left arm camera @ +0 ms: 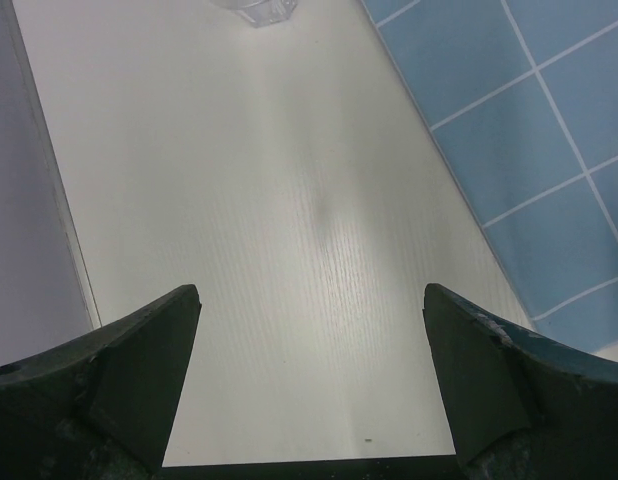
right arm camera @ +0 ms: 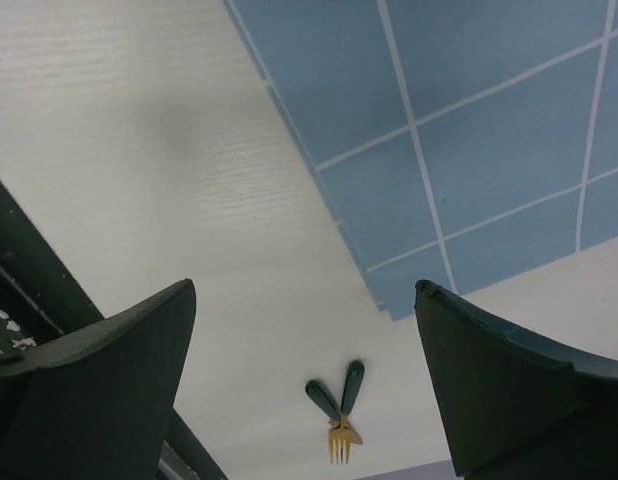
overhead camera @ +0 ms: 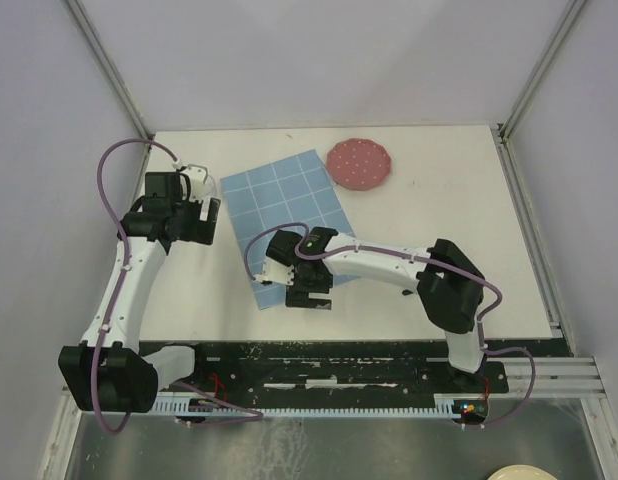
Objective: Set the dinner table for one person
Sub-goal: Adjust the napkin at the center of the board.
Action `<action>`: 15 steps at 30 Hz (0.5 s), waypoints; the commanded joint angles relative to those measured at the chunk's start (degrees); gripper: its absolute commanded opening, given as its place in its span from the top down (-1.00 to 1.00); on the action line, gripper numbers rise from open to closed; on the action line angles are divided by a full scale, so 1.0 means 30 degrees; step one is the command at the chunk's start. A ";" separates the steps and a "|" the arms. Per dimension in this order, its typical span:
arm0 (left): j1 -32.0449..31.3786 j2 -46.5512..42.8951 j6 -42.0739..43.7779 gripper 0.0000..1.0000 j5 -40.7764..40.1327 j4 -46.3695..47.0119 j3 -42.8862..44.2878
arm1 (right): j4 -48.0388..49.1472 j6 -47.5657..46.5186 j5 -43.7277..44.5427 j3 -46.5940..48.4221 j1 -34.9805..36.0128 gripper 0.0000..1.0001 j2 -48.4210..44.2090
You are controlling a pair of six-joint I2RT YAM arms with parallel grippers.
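The dinner table is a white square top. On it lie a blue grid placemat and a pink dotted plate at the back. My left gripper hangs open over bare table left of the placemat, jaws wide apart and empty. A clear glass shows ahead of it. My right gripper hovers open over the placemat's near corner, nothing between its fingers. A gold fork and knife with green handles lie crossed on the table beyond it; the top view shows only a dark bit of them.
White walls and metal posts close in the table at the back and sides. A black base strip carries both arms along the near edge. Purple cables loop off each arm.
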 commanded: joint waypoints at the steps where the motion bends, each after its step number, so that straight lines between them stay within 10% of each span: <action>1: -0.0015 -0.0279 0.0883 -0.99 -0.0677 0.0625 0.1045 | 0.1188 -0.0569 -0.0089 0.1560 -0.0045 -0.98 0.1413; 15: -0.0014 -0.1195 0.1183 -0.99 -0.1609 -0.0275 0.1101 | 0.3286 -0.0629 -0.0942 0.2941 -0.0030 -0.98 0.4596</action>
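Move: The right hand, about 6 cm above the table, has the napkin's middle some 15 cm ahead and 5 cm to its left; the napkin's near-left corner is about 12 cm left and 1 cm back. The crossed cutlery lies some 23 cm right and 4 cm ahead; the red mat about 28 cm ahead and 8 cm right. From the left hand, the napkin's middle is about 4 cm ahead, 15 cm right and 16 cm below. The open right hand sinks about 5 cm and slides nearly as far left, edging forward over the napkin's near edge. ##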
